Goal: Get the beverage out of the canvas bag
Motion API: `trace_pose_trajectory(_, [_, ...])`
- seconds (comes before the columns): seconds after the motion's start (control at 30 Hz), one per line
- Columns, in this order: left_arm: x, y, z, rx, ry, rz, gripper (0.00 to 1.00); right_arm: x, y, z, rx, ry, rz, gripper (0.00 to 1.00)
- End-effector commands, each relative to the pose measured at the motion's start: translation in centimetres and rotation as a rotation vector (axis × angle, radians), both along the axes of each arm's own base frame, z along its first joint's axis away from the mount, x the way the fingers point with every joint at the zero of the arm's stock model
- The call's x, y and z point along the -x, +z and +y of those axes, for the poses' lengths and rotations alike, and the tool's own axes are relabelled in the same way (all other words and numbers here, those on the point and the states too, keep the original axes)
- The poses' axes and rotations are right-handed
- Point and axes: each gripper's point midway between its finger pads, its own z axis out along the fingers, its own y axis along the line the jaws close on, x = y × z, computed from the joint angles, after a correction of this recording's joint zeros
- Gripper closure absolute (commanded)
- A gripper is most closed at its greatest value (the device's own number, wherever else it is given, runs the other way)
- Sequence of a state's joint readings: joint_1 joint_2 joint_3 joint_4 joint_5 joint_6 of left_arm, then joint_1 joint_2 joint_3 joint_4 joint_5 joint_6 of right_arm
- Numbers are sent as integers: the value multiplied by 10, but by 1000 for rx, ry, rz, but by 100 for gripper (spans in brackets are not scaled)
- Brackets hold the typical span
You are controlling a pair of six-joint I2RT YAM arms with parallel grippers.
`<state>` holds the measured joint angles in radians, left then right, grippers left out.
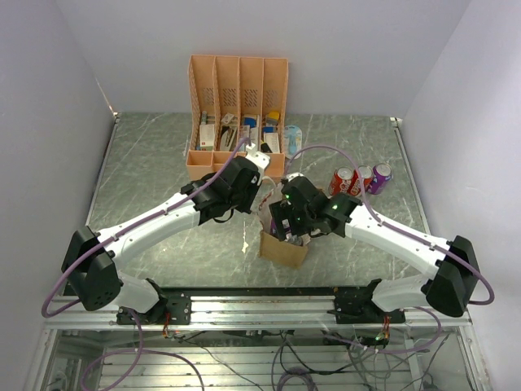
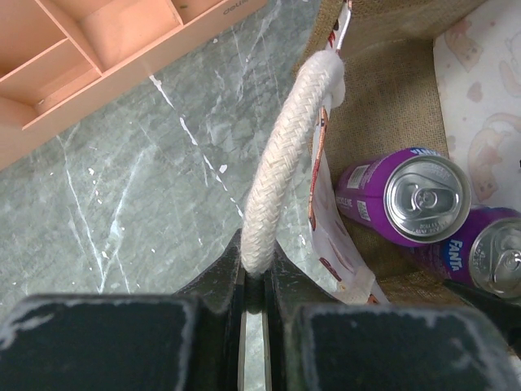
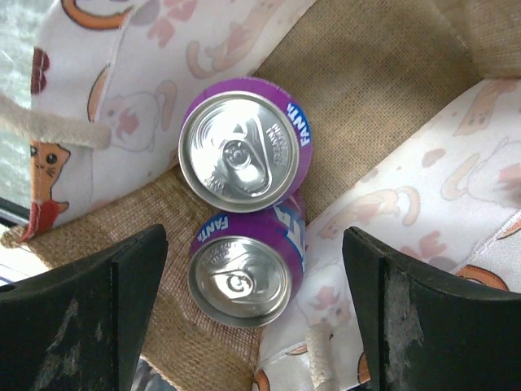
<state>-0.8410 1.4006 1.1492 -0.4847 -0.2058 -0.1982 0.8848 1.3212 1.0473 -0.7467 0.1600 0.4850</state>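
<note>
The tan canvas bag [image 1: 282,250] stands at the table's near middle. My left gripper [image 2: 254,277] is shut on its whitish rope handle [image 2: 285,167] and holds that side of the bag open. Two purple Fanta cans stand inside, one [image 3: 242,143] behind the other [image 3: 244,273]; both also show in the left wrist view [image 2: 411,198]. My right gripper [image 3: 252,318] is open above the bag's mouth, its jaws standing either side of the nearer can without touching it. The bag's lining [image 3: 423,187] is white with cat prints.
A salmon-pink slotted organizer [image 1: 238,114] with small items stands at the back. Two red cans [image 1: 343,180] and a purple can [image 1: 379,177] stand right of the bag. The second rope handle [image 3: 57,126] is at the bag's right side.
</note>
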Motion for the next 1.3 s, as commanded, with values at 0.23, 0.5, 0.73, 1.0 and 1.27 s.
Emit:
trace_pose_trajectory(0.23, [0,10,-3,2,-13,-18,93,-37,2,23,-30,-102,-89,9])
trace_pose_trajectory(0.5, [1,8,-4,0,-18,-13,93,-43,-29,16,36,-161,-84,12])
trace_pose_trajectory(0.73, [1,8,-5,-1,-21,-11,93,-42,-46,12,68,-165,-71,20])
trace_pose_trajectory(1.0, [0,6,-4,-6,-17,-7,93,-43,-66,15,100,-149,-45,27])
trace_pose_trajectory(1.27, [1,5,-5,-8,-20,-5,93,-44,-64,22,80,-128,-42,41])
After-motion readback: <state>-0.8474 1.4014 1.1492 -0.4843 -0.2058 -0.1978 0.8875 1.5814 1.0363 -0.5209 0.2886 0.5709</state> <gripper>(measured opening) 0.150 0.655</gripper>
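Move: The right hand, wide open and empty over the canvas bag, is going for the farther purple Fanta can, about 5 cm ahead, 3 cm to its left and 8 cm below. The other Fanta can sits almost under that hand, about 1 cm to its right and 8 cm down; the rope handle is some 8 cm ahead, 8 cm left and 4 cm up, and the nearest Coke roughly 14 cm ahead, 14 cm right and 8 cm lower. From the left hand, the wanted can is about 2 cm back, 9 cm right and 11 cm down. The right hand first eases forward and a little left at its height until it is over the farther Fanta can, then sinks about 6 cm into the bag, turning slightly clockwise, so that its fingers straddle the can near the lid. Over the last half they close from nearly wide open to about two thirds, the pads meeting the can's sides, while the left hand stays put and keeps the rope handle pinched. ##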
